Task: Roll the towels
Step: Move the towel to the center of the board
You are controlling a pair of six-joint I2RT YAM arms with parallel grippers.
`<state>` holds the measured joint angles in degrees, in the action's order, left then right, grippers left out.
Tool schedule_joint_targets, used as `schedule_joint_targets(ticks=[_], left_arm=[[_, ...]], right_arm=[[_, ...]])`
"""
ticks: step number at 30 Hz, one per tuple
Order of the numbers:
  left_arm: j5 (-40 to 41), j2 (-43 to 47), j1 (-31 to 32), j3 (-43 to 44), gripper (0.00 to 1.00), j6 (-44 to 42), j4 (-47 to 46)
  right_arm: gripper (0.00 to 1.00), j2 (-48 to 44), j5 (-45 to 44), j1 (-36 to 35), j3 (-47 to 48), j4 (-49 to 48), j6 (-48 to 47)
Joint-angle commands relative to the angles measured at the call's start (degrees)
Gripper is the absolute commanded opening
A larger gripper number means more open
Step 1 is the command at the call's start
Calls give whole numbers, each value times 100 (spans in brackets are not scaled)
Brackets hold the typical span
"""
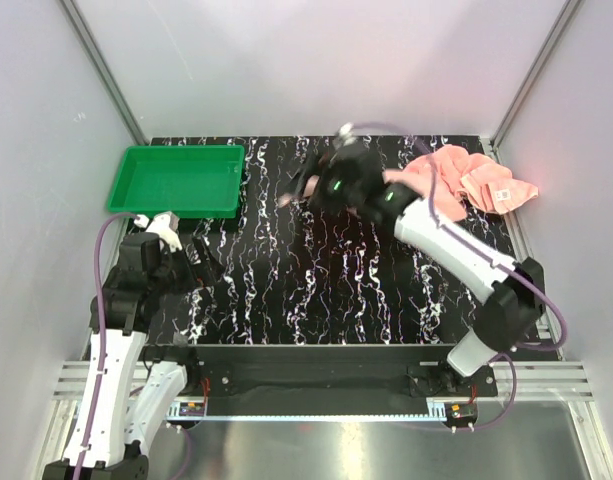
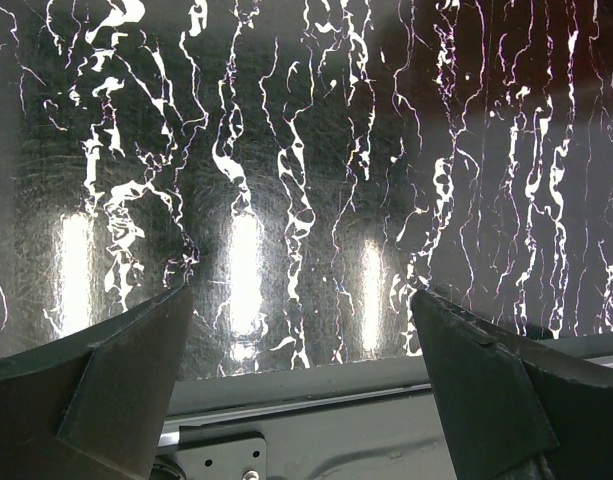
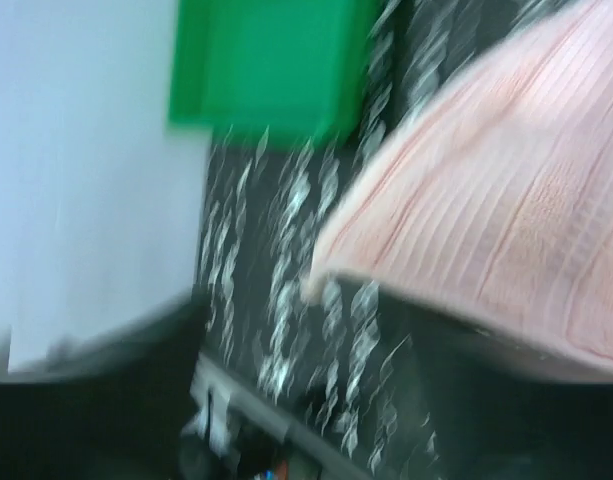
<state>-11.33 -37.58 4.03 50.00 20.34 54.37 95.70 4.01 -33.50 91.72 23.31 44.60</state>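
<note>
The towels lie in a crumpled salmon-pink heap at the table's far right corner, with a white label showing. My right arm reaches across to the far middle, and its gripper is motion-blurred. In the right wrist view a striped pink towel fills the upper right, just above the right finger. I cannot tell whether it touches the finger. The right gripper has its jaws apart, with bare table showing between them. My left gripper is wide open and empty, raised over the near-left table.
A green tray sits empty at the far left. The table top is black with white marbling. A metal rail runs along the near edge, under my left gripper. White walls enclose the table on three sides.
</note>
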Motion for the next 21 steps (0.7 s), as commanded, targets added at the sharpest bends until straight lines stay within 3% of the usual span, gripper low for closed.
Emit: schedule_joint_targets(ticks=[1,6,13,16,21], left_arm=[[-36,-47,-34,27,99,5,-155],[166,-275,-34,273,99,49,-102],[-27,-732,-34,336,99,479,-295],[34,-1100,-34,300,99,690,-409],[35,-1593,-34,-86,99,1174,-734]], right_arm=[[100,-140,-208,-894,-1433,-333,777],[100,-16,-357,-1370,-1929,-204,867],[100,-1148,-1736,-1326,-2114,734,418],[100,-1596,-1939,-959,-2412,982,400],[100,-2274,-1456,532,-3186,816,340]])
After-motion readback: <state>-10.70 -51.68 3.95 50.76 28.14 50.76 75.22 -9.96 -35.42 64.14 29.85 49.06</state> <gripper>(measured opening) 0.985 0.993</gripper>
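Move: The board's centre, where I'm flinging the towel, is almost straight below my right hand, about 23 cm down and 4 cm back. The towel is still in the air, its middle roughly 13 cm to the right, 5 cm ahead and 8 cm lower. Another pink towel pile lies some 38 cm right and 14 cm ahead, the green tray about 38 cm left and 14 cm ahead. From my left hand the centre is some 18 cm ahead, 25 cm right. With my right fingers already half open, I open them wide to let the towel go, whipping that hand back about 12 cm and a little left, then down some 17 cm, tipping towards the board. I then lift it about 9 cm, untilting as it swings right some 15 cm. My left hand, open, eases forward and down 3 cm each, tipping about 10 degrees down. ##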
